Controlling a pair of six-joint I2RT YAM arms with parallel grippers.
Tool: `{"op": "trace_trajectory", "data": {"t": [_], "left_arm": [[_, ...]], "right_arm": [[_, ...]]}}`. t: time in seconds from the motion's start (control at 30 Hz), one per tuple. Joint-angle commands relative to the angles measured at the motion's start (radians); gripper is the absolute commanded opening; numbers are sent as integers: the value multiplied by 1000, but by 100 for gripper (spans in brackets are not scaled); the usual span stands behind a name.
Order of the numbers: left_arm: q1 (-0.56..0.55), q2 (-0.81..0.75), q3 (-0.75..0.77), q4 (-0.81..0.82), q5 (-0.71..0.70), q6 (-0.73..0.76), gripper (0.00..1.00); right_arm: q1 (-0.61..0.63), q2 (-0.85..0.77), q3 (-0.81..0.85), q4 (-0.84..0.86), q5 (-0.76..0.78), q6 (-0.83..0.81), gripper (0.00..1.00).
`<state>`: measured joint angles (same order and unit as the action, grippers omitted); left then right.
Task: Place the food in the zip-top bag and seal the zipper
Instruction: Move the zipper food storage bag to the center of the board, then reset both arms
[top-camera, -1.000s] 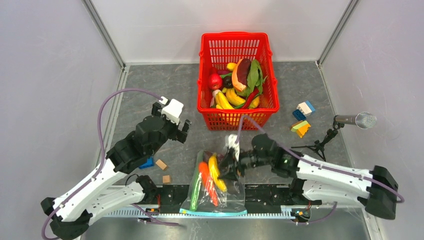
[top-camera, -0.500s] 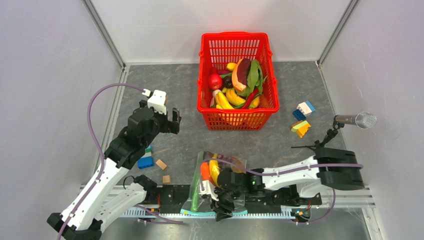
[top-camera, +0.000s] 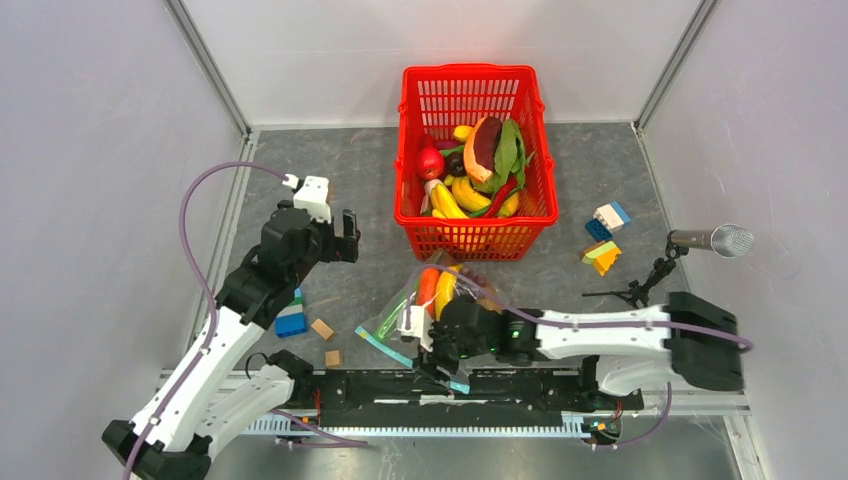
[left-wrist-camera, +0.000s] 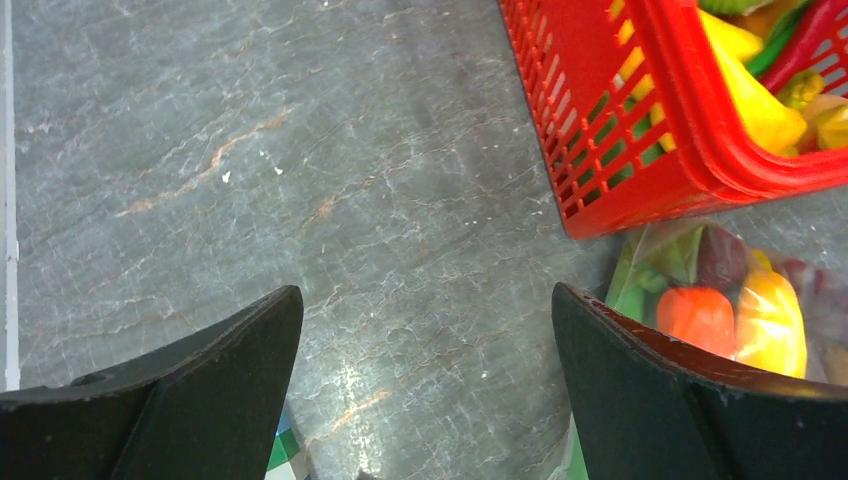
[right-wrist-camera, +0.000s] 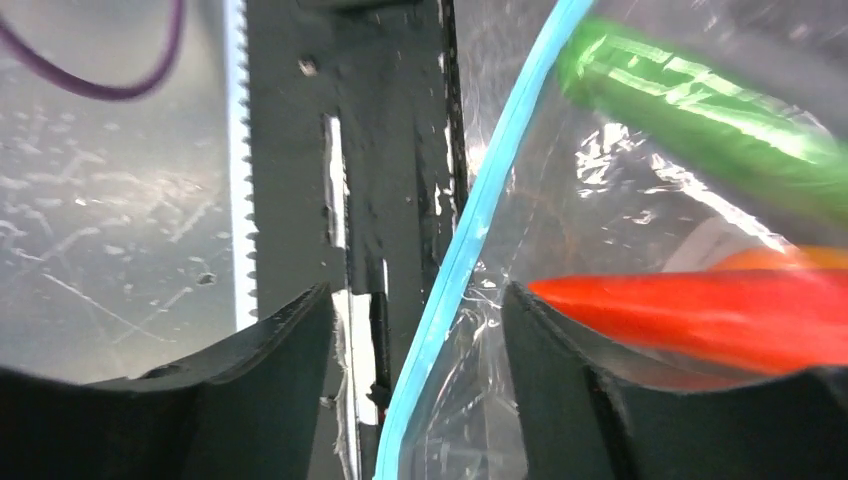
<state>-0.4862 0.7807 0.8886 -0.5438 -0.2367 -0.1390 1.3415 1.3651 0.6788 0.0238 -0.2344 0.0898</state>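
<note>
The clear zip-top bag (top-camera: 400, 312) lies slanted on the grey floor in front of the basket. Its food shows through the plastic: an orange carrot (top-camera: 428, 285) and a yellow banana (top-camera: 446, 292). In the right wrist view the light-blue zipper (right-wrist-camera: 455, 265) runs between the fingers of my right gripper (right-wrist-camera: 415, 300). The jaws stand apart and do not clamp it. A long green vegetable (right-wrist-camera: 700, 110) and the carrot (right-wrist-camera: 700, 315) lie inside the bag. My left gripper (left-wrist-camera: 425, 310) hovers open over bare floor, left of the bag (left-wrist-camera: 735, 310).
A red basket (top-camera: 470, 238) full of toy produce stands behind the bag. Coloured blocks (top-camera: 603, 238) and a microphone on a small stand (top-camera: 708, 240) sit at the right. A blue block (top-camera: 291, 322) and two wooden cubes (top-camera: 322, 329) lie at the left. The black base rail (top-camera: 540, 385) runs along the near edge.
The bag has been dragged away from the near rail and turned slantwise, with my right gripper at its zipper. The right jaws have widened. My left arm pulled back leftward, then moved only a little.
</note>
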Motion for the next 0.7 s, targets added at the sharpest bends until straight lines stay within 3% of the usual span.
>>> {"op": "trace_trajectory", "data": {"t": [0.0,0.13,0.23,0.4,0.5,0.67], "left_arm": [[53,35,10,22,-3,-83,100],[132,42,4,43,72,-136,100],[211,21,-21,88,110,-187,100],[253,18,-23,102,129,-255,100],[252,17,-27,88,57,-317,100],[251,-14,-26,69,-27,-360,100]], "right_arm": [[0,-244,4,-19,119,-66,77],[-50,-419,-3,-101,523,-14,88],[-122,-471,56,-144,705,3,90],[-241,-467,219,-130,840,-48,95],[-334,-424,319,-195,872,-52,98],[-568,-394,349,-274,737,29,98]]}}
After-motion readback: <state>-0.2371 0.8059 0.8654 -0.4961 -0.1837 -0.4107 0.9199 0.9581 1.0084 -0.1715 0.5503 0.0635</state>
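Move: Just above the zipper edge, the right hand has the food storage bag's middle about 11 cm ahead, 2 cm to its right and 5 cm below. The zipper strip's middle is only 2 cm ahead, 3 cm left and 6 cm lower; the red basket's middle lies some 42 cm ahead and 10 cm right, and the near wood block 2 cm ahead and 21 cm left. For the left hand, the bag is roughly 10 cm back, 21 cm right and 21 cm below. Leaving the bag, the right hand first rises steeply, then sweeps up, forward and to the right, roughly 25 cm higher and 23 cm farther out, towards the basket. It swings some 65 degrees clockwise to face forward while its half-open fingers spread wide. The empty left hand, still open, drifts about 5 cm left and slightly forward, away from the bag. ##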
